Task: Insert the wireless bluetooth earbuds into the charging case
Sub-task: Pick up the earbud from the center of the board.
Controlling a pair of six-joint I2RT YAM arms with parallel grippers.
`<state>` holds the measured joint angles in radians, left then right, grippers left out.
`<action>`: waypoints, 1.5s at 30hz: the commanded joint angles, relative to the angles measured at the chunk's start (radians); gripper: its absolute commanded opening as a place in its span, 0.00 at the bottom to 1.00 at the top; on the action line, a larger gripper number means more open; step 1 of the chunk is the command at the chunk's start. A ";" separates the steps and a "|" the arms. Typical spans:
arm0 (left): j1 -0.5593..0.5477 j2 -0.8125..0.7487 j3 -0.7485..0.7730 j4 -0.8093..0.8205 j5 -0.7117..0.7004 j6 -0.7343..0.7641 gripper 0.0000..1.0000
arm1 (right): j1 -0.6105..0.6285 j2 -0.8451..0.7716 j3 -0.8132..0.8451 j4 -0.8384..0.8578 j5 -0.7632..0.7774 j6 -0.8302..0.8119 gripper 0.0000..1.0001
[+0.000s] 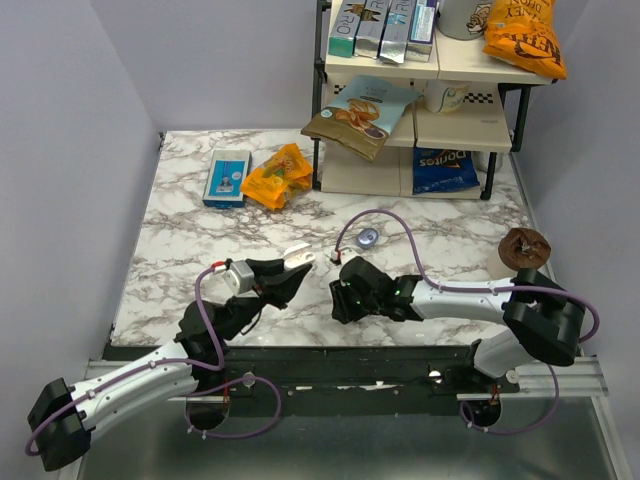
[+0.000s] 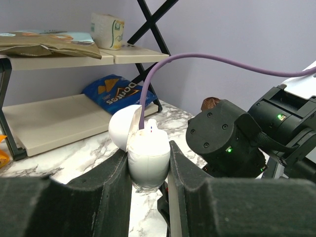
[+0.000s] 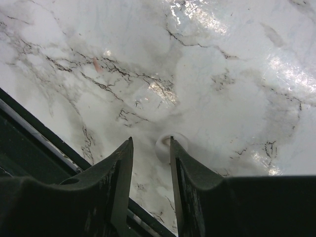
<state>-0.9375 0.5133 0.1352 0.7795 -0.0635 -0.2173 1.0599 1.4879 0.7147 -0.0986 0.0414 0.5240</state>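
The charging case (image 2: pixel 148 160) is a white egg-shaped shell with its lid (image 2: pixel 123 129) flipped open to the left. My left gripper (image 2: pixel 148 148) is shut on its body and holds it upright above the marble; the top view shows the case (image 1: pixel 298 256) at that gripper's tip. A small white piece (image 2: pixel 151 126) pokes up from the case's opening. A small white rounded earbud (image 3: pixel 165 144) lies on the marble, partly behind my right gripper's right fingertip. My right gripper (image 3: pixel 151 140) is open just above it, near the table's front edge, with nothing between its fingers.
A small round bluish puck (image 1: pixel 367 238) lies behind the right gripper (image 1: pixel 341 300), inside the bend of a purple cable (image 1: pixel 400 228). A shelf rack (image 1: pixel 420 150) with snack bags stands at the back. A blue box (image 1: pixel 227 177) and an orange bag (image 1: pixel 275 176) lie back left; a brown object (image 1: pixel 524 246) is at the right.
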 commanded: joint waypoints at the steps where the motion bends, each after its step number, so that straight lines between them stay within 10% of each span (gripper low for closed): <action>1: -0.009 0.005 -0.008 0.041 -0.019 0.004 0.00 | -0.005 0.011 -0.029 -0.024 0.009 0.008 0.45; 21: -0.026 0.045 -0.005 0.070 -0.033 0.004 0.00 | -0.003 -0.058 -0.075 -0.089 0.071 0.037 0.40; 45: -0.034 0.070 0.003 0.083 -0.025 0.004 0.00 | -0.003 -0.120 -0.078 -0.158 0.146 0.047 0.01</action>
<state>-0.9646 0.5804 0.1349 0.8215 -0.0792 -0.2173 1.0599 1.3952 0.6537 -0.2035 0.1356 0.5655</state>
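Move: The white earbud lies almost under the right fingertips, about 2 cm to the right of that hand, barely 1 cm ahead and 1 or 2 cm below. The blue-grey case stands some 16 cm ahead of the hand and 5 cm to its right; the white charging case is held roughly 23 cm above it, 6 cm to its left and 2 cm farther out. From the left hand, already holding that white case, the earbud is about 8 cm right, 1 cm back and 24 cm down. The white earbud is pinched between the right fingertips, which start partly open above it. The right hand first eases down and back a touch, then slides about 4 cm to the right just over the table, closing its fingers from nearly half open to about a fifth as it goes, with a slight clockwise turn and its left side dipping. ##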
